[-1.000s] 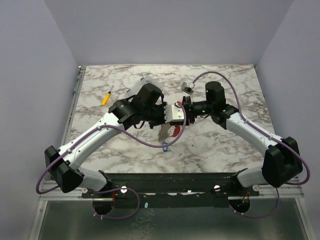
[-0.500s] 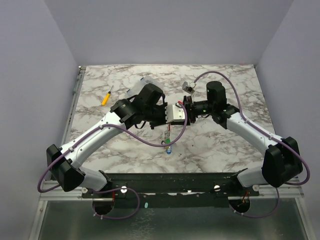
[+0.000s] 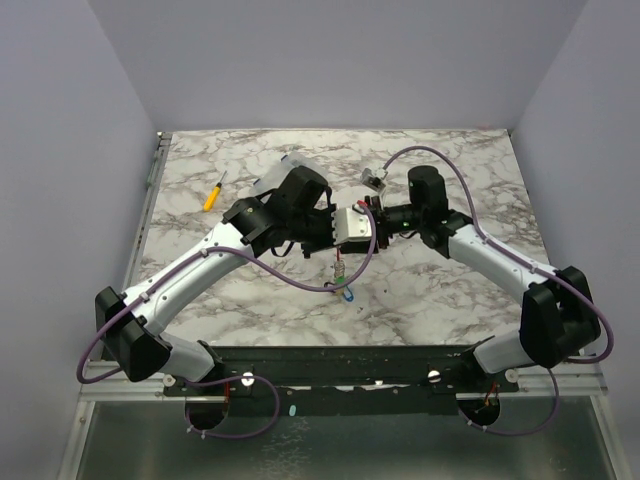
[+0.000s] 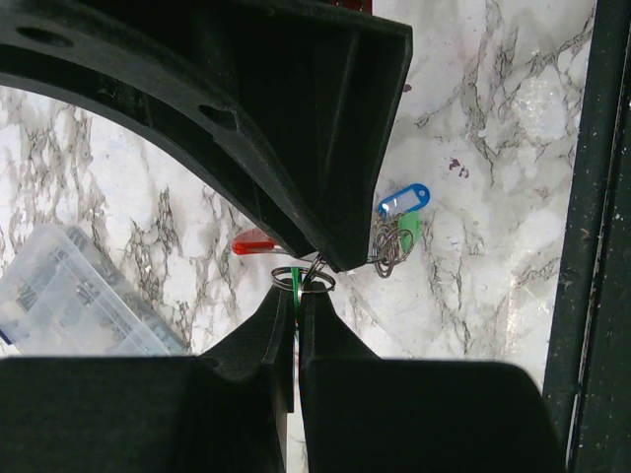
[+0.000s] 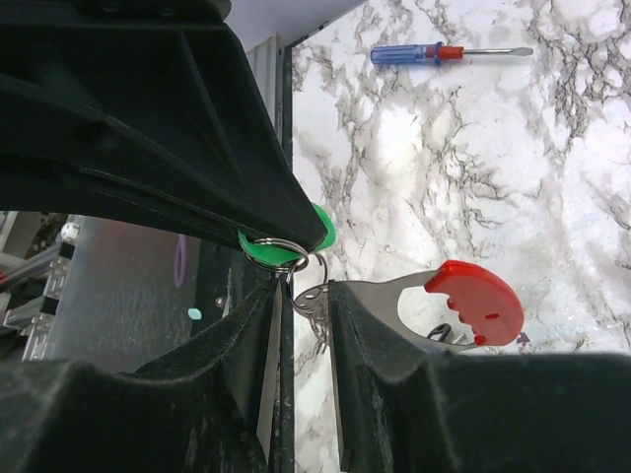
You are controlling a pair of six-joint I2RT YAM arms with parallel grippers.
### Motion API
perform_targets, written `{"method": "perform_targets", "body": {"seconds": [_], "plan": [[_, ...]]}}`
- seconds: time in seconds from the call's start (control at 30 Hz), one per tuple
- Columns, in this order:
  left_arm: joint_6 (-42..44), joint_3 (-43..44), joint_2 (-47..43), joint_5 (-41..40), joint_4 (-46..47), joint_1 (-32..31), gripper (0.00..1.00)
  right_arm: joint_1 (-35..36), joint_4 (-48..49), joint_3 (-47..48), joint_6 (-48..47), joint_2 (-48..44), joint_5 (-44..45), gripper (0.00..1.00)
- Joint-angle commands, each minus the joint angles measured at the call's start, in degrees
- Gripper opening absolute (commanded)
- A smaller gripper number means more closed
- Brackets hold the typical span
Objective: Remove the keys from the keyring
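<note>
My two grippers meet tip to tip above the table's middle. My left gripper [image 3: 338,238] [image 4: 297,296] is shut on the green tag [image 5: 286,242] of one of the keys, with a thin silvery ring [image 4: 302,281] at its fingertips. My right gripper [image 3: 354,236] [image 5: 304,288] is partly open around the keyring's small ring [image 5: 312,296]. The red fob [image 5: 475,301] [image 4: 253,243] sticks out beside its finger. The other keys [image 3: 342,270] hang below, with a blue tag [image 4: 404,200] [image 3: 348,292] and another green tag [image 4: 410,229].
A clear plastic box [image 3: 285,165] [image 4: 79,296] lies behind the left arm. A yellow-handled screwdriver [image 3: 212,193] lies at the far left. A red-and-blue screwdriver [image 5: 424,53] lies on the marble. The black rail [image 4: 601,236] marks the near edge.
The hanging bunch swung: the red fob showed broadly below the grippers, and now the keys hang straight with the blue tag lowest. Both grippers stayed together, shifting slightly.
</note>
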Motion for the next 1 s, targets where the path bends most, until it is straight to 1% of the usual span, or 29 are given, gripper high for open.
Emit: {"method": "perform_targets", "body": {"seconds": [0.0,0.03,0.1,0.23,0.27,0.5,0.97], "plan": [[-1.0,1.7,0.3,1.7,2.0,-0.3,0.0,0.6,2.5,-0.8,0.9,0.5,-1.8,0.32],[-1.3,1.7,0.3,1.8,2.1,-0.3,0.0,0.6,2.9,-0.9,1.2,0.5,-2.2,0.31],[-1.5,1.6,0.4,1.8,2.3,-0.3,0.0,0.7,3.7,-1.1,1.6,0.4,-2.5,0.25],[-1.9,1.3,0.6,1.3,2.2,-0.1,0.0,0.7,4.5,-1.4,2.0,0.0,-2.9,0.05],[-2.2,1.2,0.7,1.3,2.3,0.3,0.0,0.7,4.5,-1.5,1.9,-0.2,-3.0,0.01],[-3.4,-0.4,0.2,4.6,1.8,4.4,0.0,0.6,6.7,-2.7,2.9,-2.1,-2.3,0.0],[2.7,-5.2,-0.4,8.6,-0.3,5.3,0.0,0.5,12.4,-3.8,6.4,-2.8,-2.2,0.01]]}}
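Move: The ring that joins the keys to the green tag stands between the right hand's open fingers, about 1 cm to the left of the hand point. From the left hand, which already pinches the green tag, that ring lies about 2 cm to the right and 1 cm below. The red key sticks out some 4 cm ahead of the right hand and 3 cm lower; the blue tag hangs about 5 cm back, 1 cm left and 6 cm below. The right hand shuts its part-open fingers on the ring beside the green tag, pinching it, and holds nearly in place, rising barely 1 cm with the fingers still pointing left. The left hand keeps its pinch on the green tag and its ring, waits while those fingers close, then eases forward and left and finally sinks, ending some 3 cm lower and 2 cm to the left, with its wrist tipping about 5 degrees. ##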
